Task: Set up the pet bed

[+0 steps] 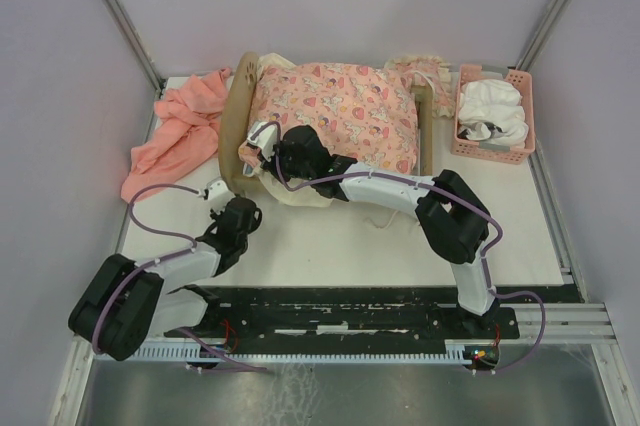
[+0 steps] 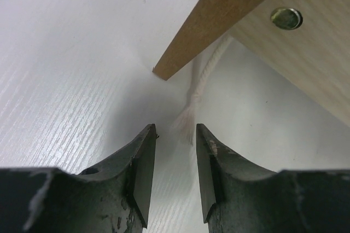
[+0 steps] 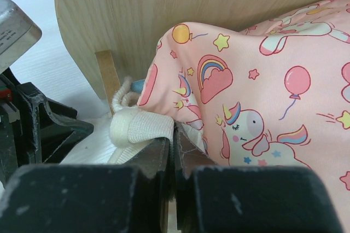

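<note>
The pet bed (image 1: 237,126) stands at the back of the table, its light-wood headboard (image 3: 164,3) on the left. A pink unicorn-print cushion (image 1: 335,116) lies on it and hides the base. My right gripper (image 1: 268,151) reaches across to the headboard end. In the right wrist view it (image 3: 174,134) is shut on a cream knitted fabric edge (image 3: 139,126) just under the cushion (image 3: 262,80). My left gripper (image 2: 176,132) hovers low over the table by the bed's wooden frame (image 2: 306,52), open and holding nothing. A white cord tassel (image 2: 188,112) lies just ahead of its fingertips.
A salmon-pink cloth (image 1: 180,131) lies crumpled left of the bed. A pink plastic basket (image 1: 493,141) with white cloth in it stands at the back right. The right arm (image 1: 400,191) stretches across the table's middle.
</note>
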### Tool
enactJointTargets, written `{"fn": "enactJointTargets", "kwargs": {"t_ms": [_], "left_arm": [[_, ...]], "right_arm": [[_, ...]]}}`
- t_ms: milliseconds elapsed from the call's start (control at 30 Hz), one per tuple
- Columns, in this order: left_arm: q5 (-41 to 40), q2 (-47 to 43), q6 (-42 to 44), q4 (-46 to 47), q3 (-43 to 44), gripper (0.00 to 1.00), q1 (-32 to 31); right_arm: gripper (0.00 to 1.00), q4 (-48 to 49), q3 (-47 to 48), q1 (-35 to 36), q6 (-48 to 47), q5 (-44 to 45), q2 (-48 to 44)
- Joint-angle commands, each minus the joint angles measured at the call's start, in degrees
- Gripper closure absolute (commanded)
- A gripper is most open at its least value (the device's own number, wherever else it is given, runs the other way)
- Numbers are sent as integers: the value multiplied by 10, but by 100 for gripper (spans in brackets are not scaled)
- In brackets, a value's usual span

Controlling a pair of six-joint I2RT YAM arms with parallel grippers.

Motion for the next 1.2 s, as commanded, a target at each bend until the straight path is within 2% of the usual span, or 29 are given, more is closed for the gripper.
{"fn": "enactJointTargets", "kwargs": {"t_ms": [0, 167, 267, 400, 500, 600, 733, 867, 933, 1000, 1100, 1167], "left_arm": [[-29, 21, -4, 34, 11, 57, 0], [-21, 59, -14, 12, 40, 59, 0], [-9, 42, -14, 10, 33, 63, -1], [-7, 13, -6, 10, 11, 77, 0], [15, -10, -2, 6, -3, 96, -1], [25, -61, -12, -2, -23, 97, -1], [-4, -147, -31, -47, -33, 97, -1], [3, -205, -41, -59, -49, 97, 0], [7, -226, -50, -63, -59, 97, -1], [8, -241, -61, -62, -71, 97, -1], [28, -253, -71, -69, -78, 97, -1], [32, -259, -77, -90, -73, 97, -1]], "right_arm": [[92, 23, 2, 2, -2, 7, -18], [92, 16, 4, 2, -5, 6, -22], [92, 8, 7, 2, -21, 16, -23], [92, -4, 11, 2, -31, 25, -22], [92, 3, 6, 2, -19, 20, -23], [90, 7, 1, 2, -14, 25, -26], [76, -2, -15, 2, -14, 20, -55], [60, -110, 5, 2, 9, -29, -116], [55, -136, -9, 5, 18, -46, -158], [53, -113, -56, 10, 10, -54, -186], [53, -33, -150, 12, -71, -122, -202], [53, -23, -185, 15, -172, -159, -202]]}}
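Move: The tie cord's frayed end lies on the table almost between the left hand's open fingers, about 2 cm ahead and 1 cm below; the headboard's near foot stands some 6 cm ahead and 3 cm to the left. The right hand already pinches the sheet's bunched cream ruffle at the bed corner; from it the cord end is about 11 cm back, 1 cm left and 12 cm lower, and the headboard foot about 7 cm back and 6 cm left. The left hand eases about 1 cm forward over the cord's frayed end, shuts its fingers on it while starting to draw back, then lifts and keeps pulling back from the headboard foot, ending some 3 cm higher with its fingertips tipped up roughly 10 degrees. The right hand holds the ruffle nearly still until the cord is pinched, then opens about halfway, lets go and backs off quickly up, back and to its right, some 11 cm in all. ##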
